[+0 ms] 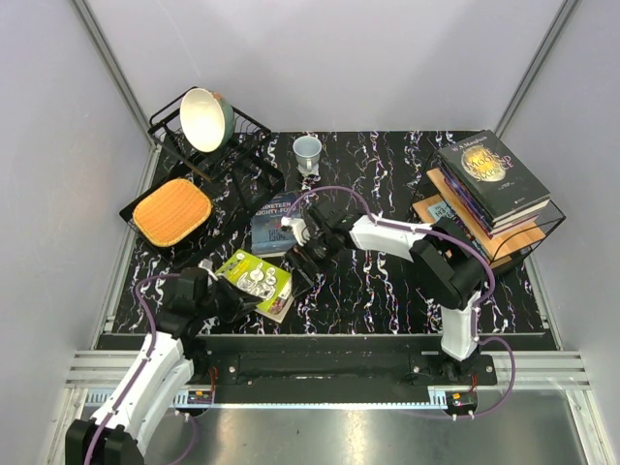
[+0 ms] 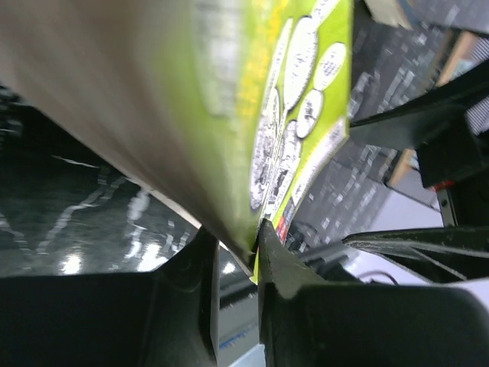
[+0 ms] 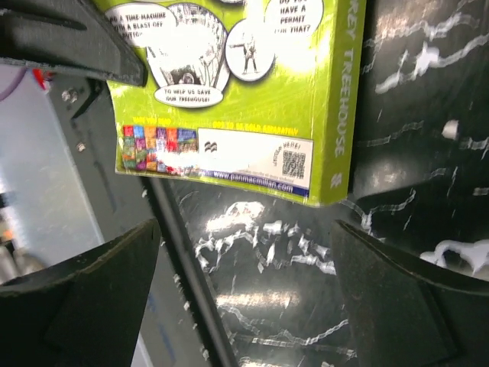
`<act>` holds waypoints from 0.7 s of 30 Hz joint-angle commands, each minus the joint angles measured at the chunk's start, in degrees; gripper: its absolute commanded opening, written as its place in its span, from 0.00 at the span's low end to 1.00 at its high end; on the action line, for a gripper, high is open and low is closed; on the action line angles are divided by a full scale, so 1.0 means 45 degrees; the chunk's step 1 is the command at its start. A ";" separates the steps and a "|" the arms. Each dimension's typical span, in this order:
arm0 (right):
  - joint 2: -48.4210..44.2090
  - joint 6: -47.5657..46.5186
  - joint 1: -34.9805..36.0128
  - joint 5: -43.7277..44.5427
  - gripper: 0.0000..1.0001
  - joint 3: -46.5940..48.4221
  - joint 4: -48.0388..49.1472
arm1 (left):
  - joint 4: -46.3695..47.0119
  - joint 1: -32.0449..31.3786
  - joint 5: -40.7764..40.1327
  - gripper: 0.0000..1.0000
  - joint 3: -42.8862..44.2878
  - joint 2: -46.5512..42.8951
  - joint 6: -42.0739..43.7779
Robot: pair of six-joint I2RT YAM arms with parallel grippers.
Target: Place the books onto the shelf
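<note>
The lime green book (image 1: 258,280) lies tilted near the table's front left, and my left gripper (image 1: 232,294) is shut on its near edge. The left wrist view shows the jaws pinching the cover's edge (image 2: 254,256), the green book (image 2: 306,99) rising above them. Just right of that book my right gripper (image 1: 304,254) stands open; in its wrist view the fingers (image 3: 99,283) are spread wide over bare table just below the book's back cover (image 3: 252,92). A blue-grey book (image 1: 274,223) lies flat further back. The shelf (image 1: 513,240) at the right holds several stacked books, a black one with a gold disc (image 1: 491,170) on top.
A black wire dish rack (image 1: 208,165) at the back left holds a bowl (image 1: 205,118), with an orange-brown woven basket (image 1: 172,210) in front of it. A pale cup (image 1: 307,150) stands at the back middle. The table's front edge (image 1: 320,334) runs just below the green book.
</note>
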 commanded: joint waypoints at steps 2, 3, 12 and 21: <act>-0.0784 0.0626 -0.0310 -0.2045 1.00 -0.0140 -0.0803 | 0.3350 -0.0071 0.2035 0.00 0.0814 -0.0411 -0.0109; -0.0707 0.0918 -0.0330 -0.2221 1.00 -0.0082 -0.0705 | 0.3604 -0.0071 0.2191 0.00 0.0873 -0.0352 -0.0284; 0.0407 0.2464 -0.1148 -0.2243 1.00 0.0212 -0.0314 | 0.4349 -0.0090 0.2993 0.00 0.1459 -0.0605 -0.0676; 0.0388 0.2796 -0.1580 -0.2534 1.00 0.0035 -0.0314 | 0.5227 -0.0110 0.3638 0.00 0.0914 -0.1152 -0.1340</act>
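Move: Held by its near edge in the left hand, the green treehouse book has its middle some 5 cm ahead of that hand and about level with it. The open right gripper hovers roughly 10 cm to the left hand's right and 5 cm ahead. For the right hand, the green book's middle is about 11 cm left and 1 cm lower. The blue book lies some 13 cm ahead of the right hand, 6 cm left and 5 cm below. Lifting the green book's near edge about 6 cm, the left hand keeps its pinch, drifts 3 cm right and tips its fingers up slightly. The right hand draws back and up some 2 cm, then swings forward and right, turning about 20 degrees with fingers wide open, so that they come to straddle the book's spine corner without closing. ##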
